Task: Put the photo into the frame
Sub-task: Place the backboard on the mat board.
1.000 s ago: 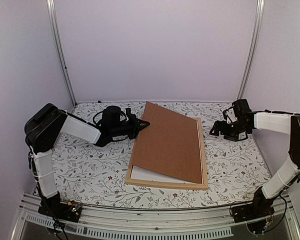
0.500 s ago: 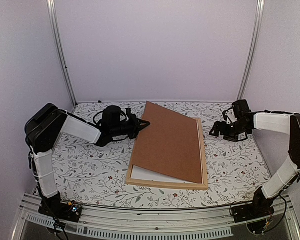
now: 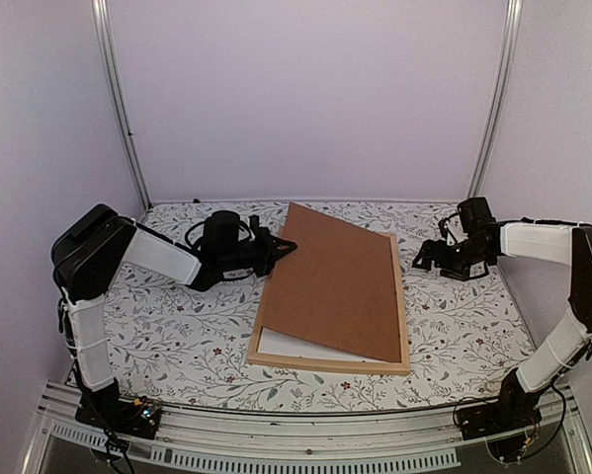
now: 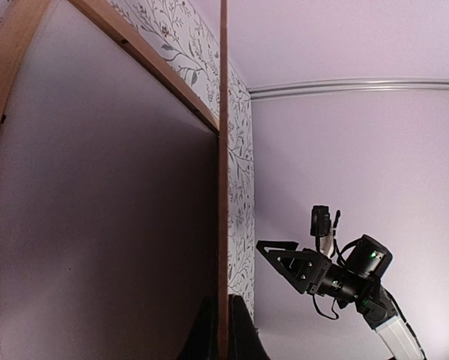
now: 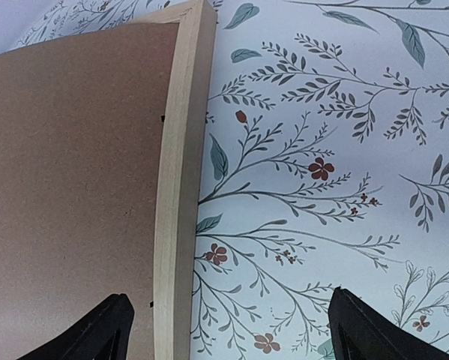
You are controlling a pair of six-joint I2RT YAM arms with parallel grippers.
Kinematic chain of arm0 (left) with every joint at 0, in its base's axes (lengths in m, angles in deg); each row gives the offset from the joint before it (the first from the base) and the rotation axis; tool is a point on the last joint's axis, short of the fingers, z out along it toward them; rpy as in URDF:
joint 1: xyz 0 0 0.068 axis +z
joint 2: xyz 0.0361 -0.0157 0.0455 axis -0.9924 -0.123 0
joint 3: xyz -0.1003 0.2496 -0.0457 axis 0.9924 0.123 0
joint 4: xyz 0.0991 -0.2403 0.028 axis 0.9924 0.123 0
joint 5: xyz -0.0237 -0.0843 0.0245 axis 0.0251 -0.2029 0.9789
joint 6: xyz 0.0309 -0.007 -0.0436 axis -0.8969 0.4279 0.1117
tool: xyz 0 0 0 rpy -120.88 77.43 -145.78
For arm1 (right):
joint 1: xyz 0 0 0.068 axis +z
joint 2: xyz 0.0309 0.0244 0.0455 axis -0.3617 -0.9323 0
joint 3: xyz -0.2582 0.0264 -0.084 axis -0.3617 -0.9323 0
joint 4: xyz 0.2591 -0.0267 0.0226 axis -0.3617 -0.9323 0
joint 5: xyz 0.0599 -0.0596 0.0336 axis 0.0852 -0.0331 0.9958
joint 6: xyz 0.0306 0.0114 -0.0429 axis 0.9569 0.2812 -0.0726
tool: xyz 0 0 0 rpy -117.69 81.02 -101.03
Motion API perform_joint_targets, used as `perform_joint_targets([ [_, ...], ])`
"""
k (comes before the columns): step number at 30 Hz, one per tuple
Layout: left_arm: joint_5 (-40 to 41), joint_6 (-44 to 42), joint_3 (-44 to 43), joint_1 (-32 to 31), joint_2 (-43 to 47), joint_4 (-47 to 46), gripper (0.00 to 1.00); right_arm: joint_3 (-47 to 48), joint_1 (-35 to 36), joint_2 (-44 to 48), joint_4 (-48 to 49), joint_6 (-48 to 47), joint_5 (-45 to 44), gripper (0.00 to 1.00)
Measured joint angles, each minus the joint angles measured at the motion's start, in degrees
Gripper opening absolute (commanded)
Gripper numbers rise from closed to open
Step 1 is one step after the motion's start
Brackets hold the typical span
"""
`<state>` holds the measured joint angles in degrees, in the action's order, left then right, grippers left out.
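Note:
The light wood frame lies flat in the middle of the table. A brown backing board rests tilted over it, its left edge raised. My left gripper is shut on that raised edge; in the left wrist view the board's thin edge runs up from between the fingers. A white sheet shows inside the frame under the board's near left corner; I cannot tell whether it is the photo. My right gripper hangs open beside the frame's right rail, holding nothing.
A floral cloth covers the table. Pale walls with metal uprights close off the back and sides. The right gripper also shows in the left wrist view, beyond the board.
The left wrist has shifted slightly, still gripping the board's edge. The board, the frame and the right arm stay almost where they were.

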<state>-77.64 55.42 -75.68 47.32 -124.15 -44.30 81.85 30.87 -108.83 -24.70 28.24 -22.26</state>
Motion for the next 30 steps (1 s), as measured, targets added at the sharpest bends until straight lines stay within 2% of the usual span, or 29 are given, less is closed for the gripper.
perform_joint_targets([
  [5,0.0,0.2,-0.1,-0.1,0.0,-0.1,0.12,0.0,0.0,0.0,0.0,0.0,0.0,0.94],
  [12,-0.4,-0.3,-0.2,-0.3,0.0,0.6,0.42,0.0,0.0,0.0,0.1,0.0,0.1,0.94],
  [14,-0.5,-0.9,-0.2,-0.4,0.0,1.3,0.47,0.0,0.0,0.0,0.1,0.0,0.1,0.94],
  [19,-0.8,-2.9,-1.1,-0.4,0.0,4.4,0.56,0.0,0.0,0.0,0.4,0.0,0.3,0.94],
  [30,-1.3,-10.2,-6.8,-0.7,0.0,16.8,0.64,-0.3,0.0,-0.9,1.2,0.0,1.2,0.94],
])
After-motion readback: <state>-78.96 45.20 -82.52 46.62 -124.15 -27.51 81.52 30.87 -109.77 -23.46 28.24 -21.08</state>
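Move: The left hand holds the raised left edge of the backboard; the mat board it is to lie on has its middle about 12 cm to the right, 7 cm back and 11 cm below. The frame's left side runs some 4 cm to the left, its middle 7 cm back, and the near side lies about 26 cm back and 11 cm to the right, both 11 cm lower. From the idle right hand, the mat board's middle is roughly 22 cm left, 5 cm back and 7 cm down. The left hand, fingers pointing to the right over the frame's left side, opens from nearly shut to a little over half and lets go of the backboard's raised left edge. As the fingers spread it sinks about 1.5 cm towards the mat board and eases 1 cm to the right, the wrist rolling some 10 degrees so that its left side rises, and it ends with the loosened edge still close between the parted fingers. ##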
